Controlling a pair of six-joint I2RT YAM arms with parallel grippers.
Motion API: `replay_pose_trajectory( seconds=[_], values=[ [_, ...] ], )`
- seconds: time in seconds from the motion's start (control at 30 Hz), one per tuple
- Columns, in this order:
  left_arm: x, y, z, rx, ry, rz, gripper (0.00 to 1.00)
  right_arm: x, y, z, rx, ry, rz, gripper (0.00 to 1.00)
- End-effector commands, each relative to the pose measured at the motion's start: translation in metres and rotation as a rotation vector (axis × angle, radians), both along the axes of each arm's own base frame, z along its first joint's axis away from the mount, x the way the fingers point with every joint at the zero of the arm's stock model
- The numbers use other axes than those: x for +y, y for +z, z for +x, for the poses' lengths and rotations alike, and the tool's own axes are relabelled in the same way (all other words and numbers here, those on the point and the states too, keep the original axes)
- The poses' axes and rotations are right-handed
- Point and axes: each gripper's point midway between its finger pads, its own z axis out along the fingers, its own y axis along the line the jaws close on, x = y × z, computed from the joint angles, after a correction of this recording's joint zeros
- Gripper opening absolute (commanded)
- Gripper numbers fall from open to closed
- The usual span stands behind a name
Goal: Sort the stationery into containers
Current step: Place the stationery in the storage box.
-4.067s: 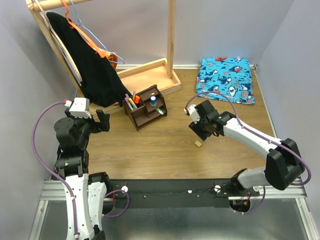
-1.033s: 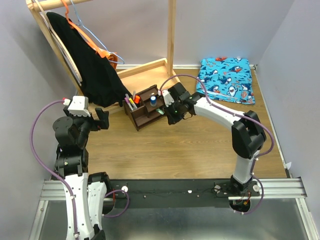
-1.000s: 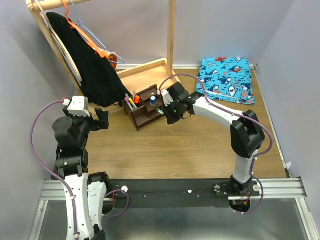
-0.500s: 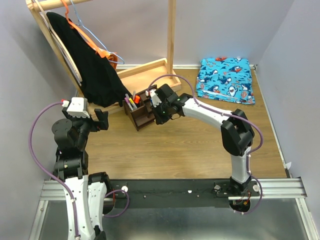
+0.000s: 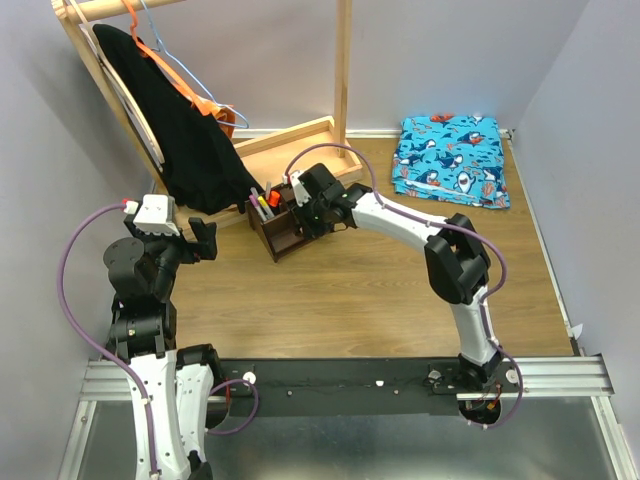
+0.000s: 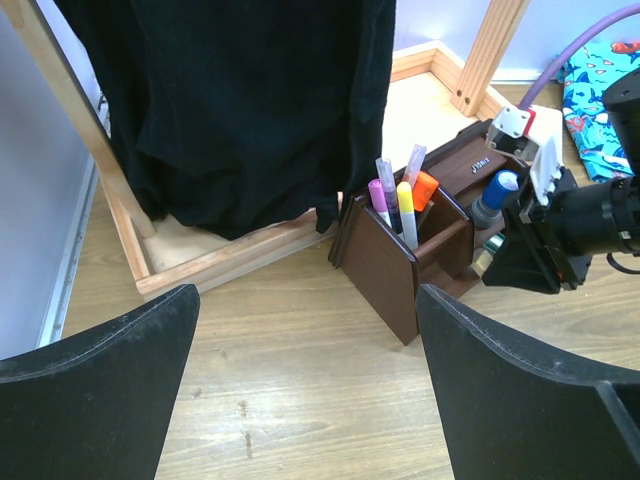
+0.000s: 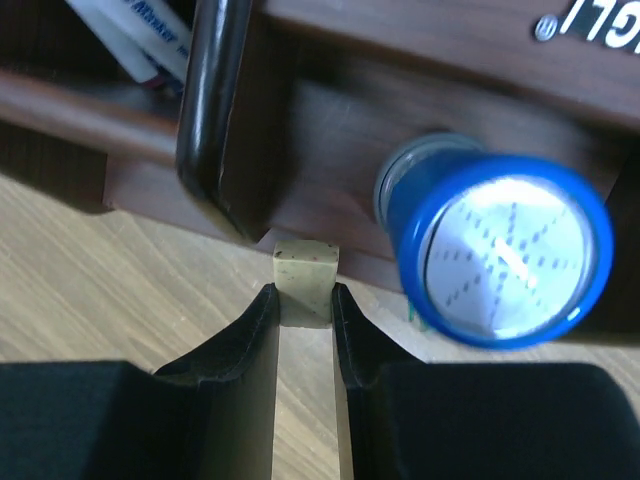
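My right gripper (image 7: 304, 300) is shut on the tan eraser cube (image 7: 305, 275), which sticks out beyond its fingertips. The cube hangs at the front edge of the dark brown organiser (image 7: 420, 60), beside the blue-topped tube (image 7: 500, 250) standing in a compartment. In the top view the right gripper (image 5: 314, 205) is over the organiser (image 5: 278, 237) and covers its right half. Pink, yellow, orange and purple pens (image 6: 398, 198) stand in the organiser's (image 6: 385, 270) left compartment. My left gripper (image 6: 308, 295) is open with nothing in it, raised above the table to the organiser's left.
A black garment (image 5: 175, 120) and an orange hanger (image 5: 205, 105) hang on the pale wooden rack (image 5: 300, 140) behind the organiser. A blue shark-print cloth (image 5: 452, 158) lies at the back right.
The right arm has swung left from the middle of the table to the organiser, carrying the eraser that lay on the wood. The left arm has not moved.
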Motion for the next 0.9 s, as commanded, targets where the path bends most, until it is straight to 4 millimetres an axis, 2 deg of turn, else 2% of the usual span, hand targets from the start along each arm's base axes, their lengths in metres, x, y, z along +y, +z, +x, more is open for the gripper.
replay_pose_trajectory(
  seconds=[0.0, 0.33, 0.37, 0.43, 0.57, 0.63, 0.77, 0.87],
  values=[
    [0.005, -0.001, -0.001, 0.004, 0.026, 0.012, 0.98, 0.012, -0.003, 0.014, -0.050, -0.018, -0.003, 0.01],
    [0.005, -0.003, 0.001, 0.006, 0.022, 0.012, 0.99, 0.020, -0.005, 0.023, -0.083, -0.031, -0.006, 0.02],
    [0.005, -0.003, 0.001, 0.005, 0.022, 0.011, 0.99, 0.017, -0.005, 0.027, -0.104, -0.052, -0.022, 0.07],
    [0.005, -0.004, 0.002, 0.008, 0.021, 0.009, 0.99, 0.018, -0.005, 0.028, -0.110, -0.052, -0.025, 0.12],
    [0.004, -0.006, 0.001, 0.013, 0.018, 0.007, 0.99, 0.016, -0.006, 0.027, -0.113, -0.058, -0.032, 0.40],
    [0.004, -0.005, 0.001, 0.008, 0.018, 0.008, 0.99, 0.017, -0.006, 0.024, -0.113, -0.052, -0.035, 0.44],
    [0.004, -0.005, 0.001, 0.007, 0.016, 0.007, 0.99, 0.015, -0.004, 0.021, -0.118, -0.055, -0.040, 0.58],
    [0.003, -0.006, 0.001, 0.007, 0.016, 0.001, 0.99, 0.015, -0.001, 0.019, -0.124, -0.055, -0.041, 0.59]
  ],
)
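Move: The right hand holds the tan eraser at the mouth of the storage box's lower front compartment, whose middle is about 2 cm ahead, 1 cm to the left and 2 cm below. The blue-capped bottle stands some 5 cm ahead, 2 cm right and 2 cm higher; the small green bottle lies about 4 cm right and 1 cm ahead. The pens stand roughly 7 cm left and 5 cm ahead. From the left hand the compartment is about 13 cm ahead, 19 cm right and 23 cm below. Still pinching the eraser, the right hand eases forward about 1.5 cm into the lower front compartment, sinking about 1 cm and drifting a little left, just beside the divider. It then all but stops, its fingertips tipping up by some 5 degrees, and the fingers part to about twice their opening, letting go of the eraser. ##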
